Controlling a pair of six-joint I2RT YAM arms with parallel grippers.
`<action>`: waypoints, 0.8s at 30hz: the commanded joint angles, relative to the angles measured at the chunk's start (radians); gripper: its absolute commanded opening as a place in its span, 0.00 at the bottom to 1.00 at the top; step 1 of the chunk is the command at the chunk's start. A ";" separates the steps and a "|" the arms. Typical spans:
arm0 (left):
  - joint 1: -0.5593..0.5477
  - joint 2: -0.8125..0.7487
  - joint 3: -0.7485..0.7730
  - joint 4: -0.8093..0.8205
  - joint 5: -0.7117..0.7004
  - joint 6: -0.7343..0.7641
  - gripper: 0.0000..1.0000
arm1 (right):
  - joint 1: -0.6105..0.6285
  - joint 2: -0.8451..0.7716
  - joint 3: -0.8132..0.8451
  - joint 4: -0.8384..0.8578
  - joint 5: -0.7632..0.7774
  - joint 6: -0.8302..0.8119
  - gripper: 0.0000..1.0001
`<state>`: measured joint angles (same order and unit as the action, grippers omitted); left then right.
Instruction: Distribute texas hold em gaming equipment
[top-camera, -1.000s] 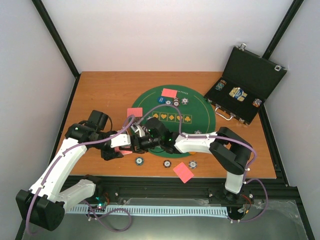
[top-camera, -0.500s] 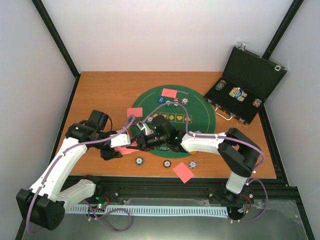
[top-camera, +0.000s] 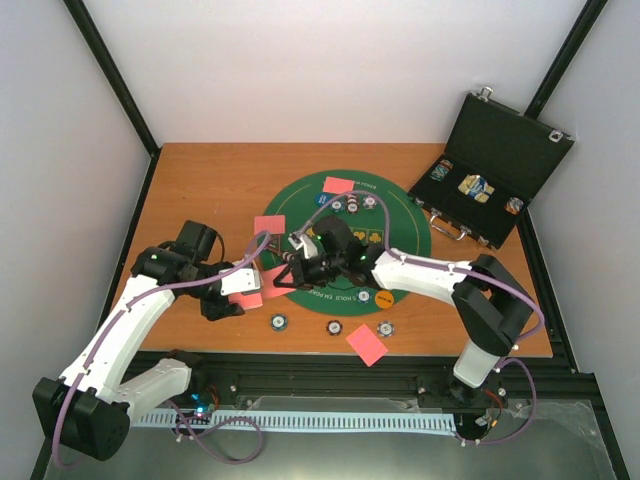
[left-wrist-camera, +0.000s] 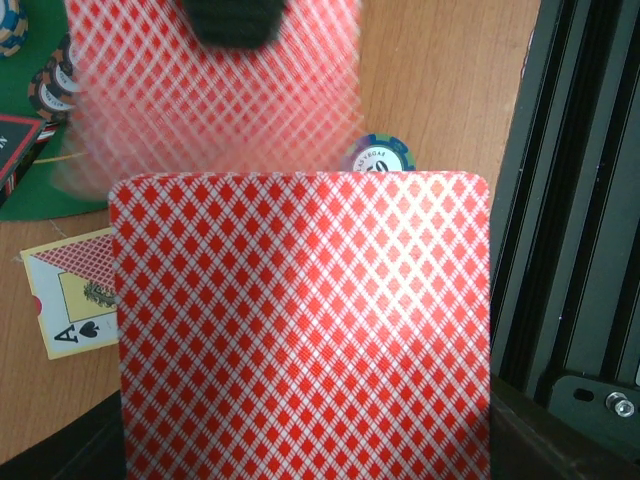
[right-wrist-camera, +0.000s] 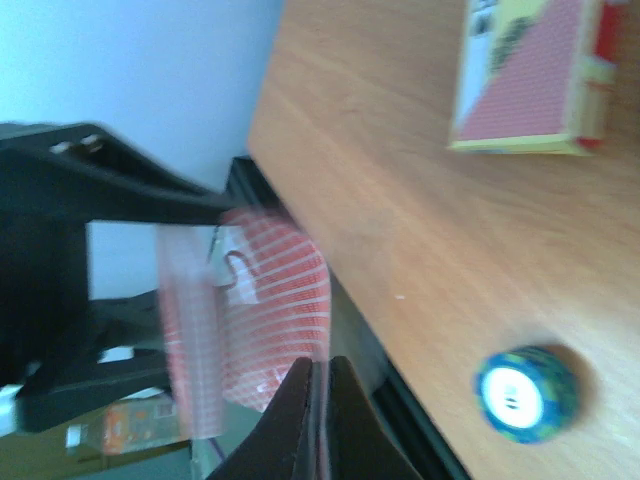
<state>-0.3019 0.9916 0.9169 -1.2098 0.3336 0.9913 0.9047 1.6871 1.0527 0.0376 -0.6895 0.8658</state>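
Note:
My left gripper (top-camera: 230, 300) holds a deck of red-backed cards (left-wrist-camera: 300, 330) that fills the left wrist view and hides its fingers. My right gripper (right-wrist-camera: 322, 375) is shut on one blurred red-backed card (right-wrist-camera: 270, 320), held just beyond the deck at the green mat's (top-camera: 400, 250) near-left edge. In the top view this card (top-camera: 273, 278) sits between the two grippers, with the right gripper (top-camera: 292, 270) above the mat. Single cards (top-camera: 269, 224) (top-camera: 339, 185) (top-camera: 367, 346) lie round the mat. Chips (top-camera: 278, 322) (top-camera: 333, 326) (top-camera: 385, 327) lie along the front.
A card box showing an ace (left-wrist-camera: 75, 295) lies on the wood left of the deck, also the box (right-wrist-camera: 525, 75). A blue chip (right-wrist-camera: 525, 393) lies near it. More chips (top-camera: 352, 204) sit on the mat. The open black case (top-camera: 490, 180) stands at back right.
The right gripper has shut on one card and drawn back to the right, away from the left gripper's deck, onto the mat. The left arm has stayed put.

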 joint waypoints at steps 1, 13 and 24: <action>0.001 -0.009 0.023 0.027 0.054 0.007 0.52 | -0.072 -0.025 0.036 -0.195 0.018 -0.102 0.03; 0.000 -0.010 0.029 0.021 0.057 -0.003 0.52 | -0.225 0.373 0.510 -0.381 -0.027 -0.247 0.03; 0.001 -0.020 0.021 0.021 0.049 -0.010 0.52 | -0.261 0.944 1.301 -0.636 0.017 -0.223 0.03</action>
<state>-0.3019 0.9897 0.9173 -1.2003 0.3630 0.9897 0.6609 2.5259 2.1513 -0.4839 -0.6910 0.6334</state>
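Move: My shut right fingers already hold one red-backed card. It is bound for the face-down card at the mat's left edge, about 25 cm ahead, 5 cm left and some 15 cm below. On the way at table height are the black triangle, 19 cm ahead and 4 cm left, and the fanned chips, 13 cm ahead and 2 cm right. From my left hand, with the deck, that face-down card is about 30 cm ahead and 10 cm right. I keep the card pinched and swing my right hand first forward and about 4 cm to my right, away from the deck. Then I sweep it quickly forward past the fanned chips while curving back left, some 23 cm forward in all, and over the last stretch sink about 8 cm towards the face-down card. My fingers stay shut and my wrist turns only some 10 degrees; my left hand keeps holding the deck still. ##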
